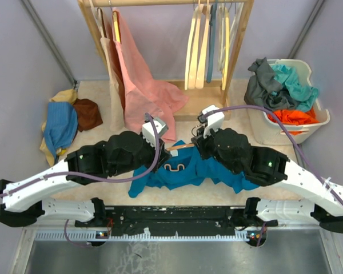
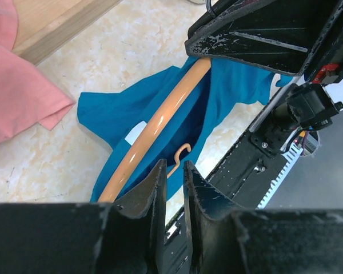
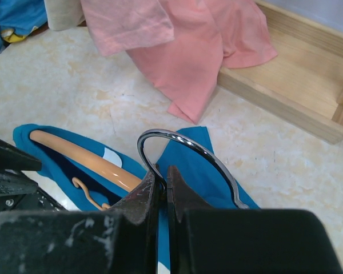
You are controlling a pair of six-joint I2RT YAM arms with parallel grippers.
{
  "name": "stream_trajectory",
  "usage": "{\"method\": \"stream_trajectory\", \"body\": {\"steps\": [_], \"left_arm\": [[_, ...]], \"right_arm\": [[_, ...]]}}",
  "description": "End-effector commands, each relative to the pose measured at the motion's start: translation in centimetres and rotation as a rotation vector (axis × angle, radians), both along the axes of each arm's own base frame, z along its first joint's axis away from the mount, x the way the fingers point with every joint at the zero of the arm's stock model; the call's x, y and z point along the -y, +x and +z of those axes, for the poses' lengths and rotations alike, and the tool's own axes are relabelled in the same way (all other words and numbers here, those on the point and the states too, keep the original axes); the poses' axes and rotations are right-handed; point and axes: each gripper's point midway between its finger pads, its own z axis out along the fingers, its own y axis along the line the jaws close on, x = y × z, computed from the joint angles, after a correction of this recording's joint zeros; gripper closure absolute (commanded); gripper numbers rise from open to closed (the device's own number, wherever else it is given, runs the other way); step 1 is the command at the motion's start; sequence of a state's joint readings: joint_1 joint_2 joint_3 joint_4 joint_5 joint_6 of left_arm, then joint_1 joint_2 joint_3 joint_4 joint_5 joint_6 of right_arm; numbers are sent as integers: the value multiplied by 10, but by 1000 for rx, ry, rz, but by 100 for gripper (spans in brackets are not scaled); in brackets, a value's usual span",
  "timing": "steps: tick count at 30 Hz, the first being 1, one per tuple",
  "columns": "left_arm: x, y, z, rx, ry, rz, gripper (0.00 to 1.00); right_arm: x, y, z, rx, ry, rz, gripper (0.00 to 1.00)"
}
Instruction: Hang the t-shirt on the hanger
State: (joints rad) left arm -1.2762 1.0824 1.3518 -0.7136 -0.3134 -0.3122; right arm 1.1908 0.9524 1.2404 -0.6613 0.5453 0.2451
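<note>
The teal-blue t-shirt (image 1: 186,174) lies crumpled on the table between the two arms. The orange-tan hanger (image 1: 179,146) is partly inside it, its wavy lower bar (image 1: 174,167) showing. In the left wrist view one hanger arm (image 2: 160,120) runs through the t-shirt's (image 2: 106,111) neck opening, beside the white label (image 2: 136,132). My right gripper (image 3: 162,174) is shut on the stem of the metal hook (image 3: 186,142). My left gripper (image 2: 174,171) hovers just above the cloth, its jaws a narrow slit apart with nothing between them. In the top view the left gripper (image 1: 162,149) and right gripper (image 1: 198,142) stand close together.
A wooden rack (image 1: 234,57) at the back holds a pink garment (image 1: 143,85) and pale hangers (image 1: 197,48); its base board (image 3: 286,97) lies near. A white basket (image 1: 317,123) of clothes stands at the right. A pile of blue, brown and yellow cloth (image 1: 66,123) lies at the left.
</note>
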Motion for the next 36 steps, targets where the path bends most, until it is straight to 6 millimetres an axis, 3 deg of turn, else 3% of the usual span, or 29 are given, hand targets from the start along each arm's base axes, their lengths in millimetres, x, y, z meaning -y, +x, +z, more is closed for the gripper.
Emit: {"method": "stream_trajectory", "body": {"steps": [1,9,19,36], "left_arm": [[-8,-1,5,-6,-24,17,75],[-43,-6,-11,-82,66,99,70],[-71,-22,-38,-172,182,106,63],[-70,-30,-56,-175,256,23,49]], "right_arm": [[-1,-2,19,19,139,2,100],[5,-8,-2,-4,156,15,100],[11,-16,-4,-1,165,58,100],[0,-26,8,2,188,150,100]]}}
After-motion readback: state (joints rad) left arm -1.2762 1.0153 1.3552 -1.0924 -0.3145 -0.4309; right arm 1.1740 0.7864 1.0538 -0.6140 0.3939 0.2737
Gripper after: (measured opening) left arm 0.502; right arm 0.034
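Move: The t-shirt's left shoulder, draped over the hanger's left end, is about 5 cm to the left gripper's left, roughly level with it in reach and some 5 cm below. The white collar tag is about 2 cm to that gripper's right, 1 cm farther out and 5 cm below; the hanger's neck is some 10 cm right and 3 cm ahead. From the right gripper, which holds the neck, the shoulder lies about 15 cm left, 3 cm back and 4 cm lower. Bring the left gripper left about 7 cm and down some 5 cm, easing back a little, past the hanger's left end to just outside the t-shirt's shoulder. Tip its fingers about 15 degrees more steeply down and open them from nearly a quarter to half. Meanwhile keep the right grip on the hanger's neck, lower it about 3 cm, then draw it back 1 to 2 cm with a slight counter-clockwise turn. ##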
